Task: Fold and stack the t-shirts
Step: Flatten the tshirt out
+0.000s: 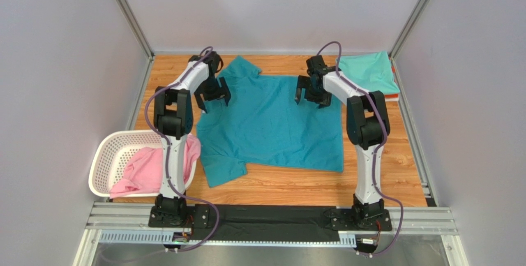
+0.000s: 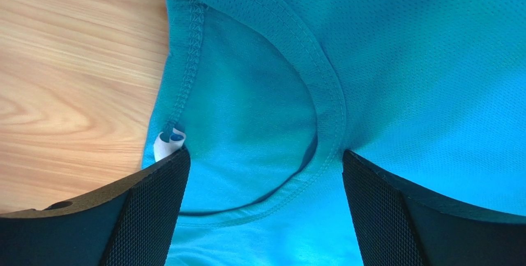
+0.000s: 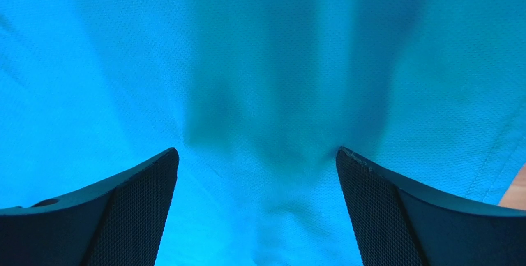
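A deep teal t-shirt [image 1: 271, 124] lies spread flat on the wooden table. My left gripper [image 1: 213, 96] is open just above its left edge; in the left wrist view [image 2: 264, 167] its jaws stand wide over the collar [image 2: 321, 81] and a white label [image 2: 165, 144]. My right gripper [image 1: 310, 96] is open above the shirt's upper right part; the right wrist view [image 3: 256, 161] shows only teal cloth [image 3: 265, 62] between the wide jaws. A folded mint green t-shirt [image 1: 368, 72] lies at the far right corner. A pink t-shirt [image 1: 145, 167] lies in the basket.
A white lattice basket [image 1: 108, 155] stands at the near left, partly off the table, behind my left arm. An orange edge [image 1: 391, 97] shows under the mint shirt. Grey walls and metal frame posts enclose the table. Bare wood [image 1: 296, 183] shows along the near edge.
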Controlling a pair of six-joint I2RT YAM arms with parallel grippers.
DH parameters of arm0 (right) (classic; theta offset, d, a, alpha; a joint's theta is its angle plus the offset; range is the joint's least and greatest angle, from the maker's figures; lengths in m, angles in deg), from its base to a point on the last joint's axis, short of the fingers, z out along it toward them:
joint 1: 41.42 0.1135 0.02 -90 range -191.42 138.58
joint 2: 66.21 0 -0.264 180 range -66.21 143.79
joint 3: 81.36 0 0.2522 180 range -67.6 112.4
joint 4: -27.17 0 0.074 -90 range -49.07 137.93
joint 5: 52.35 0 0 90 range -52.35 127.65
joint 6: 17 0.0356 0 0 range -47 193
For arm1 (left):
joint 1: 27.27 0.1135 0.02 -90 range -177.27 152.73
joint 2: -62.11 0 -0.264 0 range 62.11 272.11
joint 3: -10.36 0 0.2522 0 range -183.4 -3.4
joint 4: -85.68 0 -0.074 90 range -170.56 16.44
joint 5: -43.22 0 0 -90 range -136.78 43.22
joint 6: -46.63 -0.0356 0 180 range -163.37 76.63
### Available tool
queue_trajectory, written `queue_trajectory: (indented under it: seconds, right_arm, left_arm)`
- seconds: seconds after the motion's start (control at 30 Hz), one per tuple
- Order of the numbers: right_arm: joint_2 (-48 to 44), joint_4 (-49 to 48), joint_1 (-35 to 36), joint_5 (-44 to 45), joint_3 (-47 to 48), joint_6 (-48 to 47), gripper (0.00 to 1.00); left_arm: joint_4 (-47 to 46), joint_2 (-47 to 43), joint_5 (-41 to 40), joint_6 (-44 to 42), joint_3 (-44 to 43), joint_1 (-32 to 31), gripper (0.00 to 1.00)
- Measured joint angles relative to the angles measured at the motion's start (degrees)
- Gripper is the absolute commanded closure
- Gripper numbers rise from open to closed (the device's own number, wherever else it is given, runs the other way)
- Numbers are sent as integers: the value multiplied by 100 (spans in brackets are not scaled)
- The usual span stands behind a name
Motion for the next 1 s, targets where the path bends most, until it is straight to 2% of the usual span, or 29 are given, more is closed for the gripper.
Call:
queue_trajectory:
  seconds: [0.2, 0.77, 1.0]
  right_arm:
    - [345, -42, 7, -442, 566, 0, 0]
    - [881, -85, -256, -841, 1425, -166, 0]
    - [925, 24, -343, -944, 1611, -472, 0]
  left_arm:
    - [83, 39, -90, 11, -39, 173, 0]
    - [518, 857, -33, 101, -1545, 352, 0]
    - [428, 855, 175, 70, -1871, 356, 0]
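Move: The teal t-shirt lies right under both open hands, its middle about 17 cm to the right and 7 cm back of the left hand, and some 12 cm to the left and 8 cm back of the right hand. From the left hand, the neckline is just below, about 1 cm ahead and 1 cm left; one sleeve sticks out 20 cm ahead and 8 cm right, the other 26 cm back and 4 cm right. The folded pile is roughly 15 cm ahead and 21 cm right of the right hand. With open fingertips still down on the t-shirt, both hands push the cloth forward about 6 cm, away from the bases, after first easing 2 to 3 cm to the left. The right hand rolls some 10 degrees, its left side rising; near the end the left hand begins to lift, by about 1.5 cm. ##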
